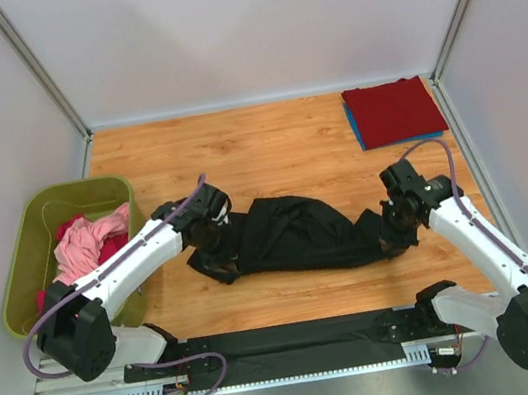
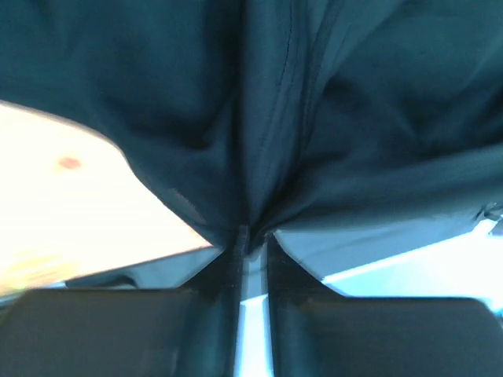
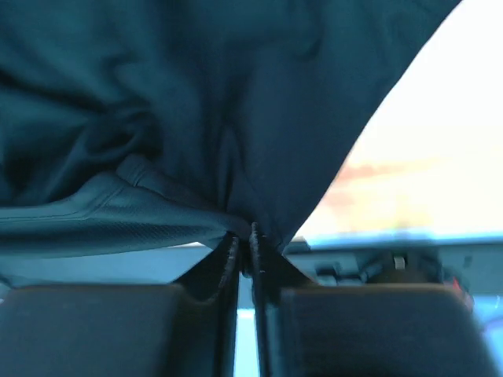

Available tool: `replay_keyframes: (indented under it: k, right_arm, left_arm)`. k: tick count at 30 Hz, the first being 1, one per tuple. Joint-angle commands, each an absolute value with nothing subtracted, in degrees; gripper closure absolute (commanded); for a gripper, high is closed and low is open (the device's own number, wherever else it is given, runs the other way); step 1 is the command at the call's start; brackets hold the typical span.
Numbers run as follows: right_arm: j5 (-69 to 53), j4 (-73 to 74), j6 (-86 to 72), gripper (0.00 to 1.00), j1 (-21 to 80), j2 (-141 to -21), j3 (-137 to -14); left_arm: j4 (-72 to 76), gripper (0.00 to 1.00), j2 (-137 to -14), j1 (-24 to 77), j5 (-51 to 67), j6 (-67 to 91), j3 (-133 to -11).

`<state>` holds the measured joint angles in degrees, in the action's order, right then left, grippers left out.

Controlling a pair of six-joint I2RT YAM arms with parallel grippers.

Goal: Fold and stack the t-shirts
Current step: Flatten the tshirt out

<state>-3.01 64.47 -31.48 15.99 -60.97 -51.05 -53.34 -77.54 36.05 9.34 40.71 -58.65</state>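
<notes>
A black t-shirt (image 1: 296, 235) lies bunched across the middle of the wooden table. My left gripper (image 1: 213, 243) is shut on its left end; in the left wrist view the dark cloth (image 2: 259, 118) gathers into the pinch of that gripper (image 2: 253, 236). At the right end, my right gripper (image 1: 396, 228) is shut on the shirt, and its wrist view shows cloth (image 3: 157, 102) drawn into the closed gripper (image 3: 244, 232). A folded dark red t-shirt (image 1: 394, 111) rests on a blue one (image 1: 356, 127) at the back right. Pink (image 1: 94, 242) and red t-shirts lie in the bin.
An olive-green bin (image 1: 25, 253) stands at the left edge beside my left arm. White walls with metal posts (image 1: 38, 68) enclose the table (image 1: 235, 146) on three sides. A black strip (image 1: 298, 339) runs along the near edge between the arm bases.
</notes>
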Motion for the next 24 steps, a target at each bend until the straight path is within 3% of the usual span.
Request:
replay_keyframes:
  k: [1,2,3,4,8,15,21,24]
  right_arm:
    - [-4.6,64.3,-35.5,0.87,15.8,-57.8,-45.5]
    - [-4.1,65.7,-35.6,0.75,15.8,-57.7,-45.2]
    - [-3.8,66.2,-35.6,0.69,15.8,-57.7,-45.2]
    - [-4.1,66.2,-35.5,0.65,15.9,-57.8,-45.9]
    - [-7.0,61.6,-36.9,0.55,15.7,-61.5,-50.8]
    - [-9.6,48.7,-35.9,0.53,20.7,-81.4,-64.0]
    - [-0.9,62.3,-37.9,0.55,26.3,-100.4,-84.2]
    - [5.2,64.3,-38.7,0.55,22.5,-99.3,-80.8]
  left_arm:
    - [-47.5,0.72,-76.2,37.7,18.4,42.4,-54.8]
    - [-48.4,0.66,-76.0,37.9,18.1,42.4,-54.6]
    - [-49.3,0.61,-75.8,38.0,17.5,42.1,-54.9]
    - [-50.4,0.52,-75.2,37.9,14.5,41.8,-55.6]
    - [-56.0,0.43,-76.7,35.7,10.1,37.5,-61.5]
    - [-58.4,0.44,-83.2,26.8,11.7,34.4,-63.5]
    - [-51.4,0.44,-80.9,25.3,20.9,30.5,-62.8]
    - [-46.5,0.44,-82.9,25.3,23.1,29.6,-65.4]
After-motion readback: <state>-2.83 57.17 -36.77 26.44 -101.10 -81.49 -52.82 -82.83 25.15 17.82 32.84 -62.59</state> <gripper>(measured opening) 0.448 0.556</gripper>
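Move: Both hands have the black t-shirt's near edge at their barely parted fingertips, held off the table. The shirt's middle lies about 6 cm ahead, 12 right and 7 below the left hand, and some 8 cm ahead, 18 left and 7 below the right. Its far edge lies roughly 17 cm ahead, 13 left and 9 below the right hand; the green bin is about 33 cm left and 8 ahead of the left hand. Both hands finish drawing the t-shirt's near edge back and down by 3 to 4 cm while the fingers open to about half and let go of the cloth, the wrists tipping slightly. Then both turn forward, open and clear of the cloth: the right sweeps some 17 cm forward and 11 cm left from its rearmost point, staying low over the shirt to near its far edge, while the left goes only about 7 cm forward, slightly left and up, to hover above the shirt's left part. ##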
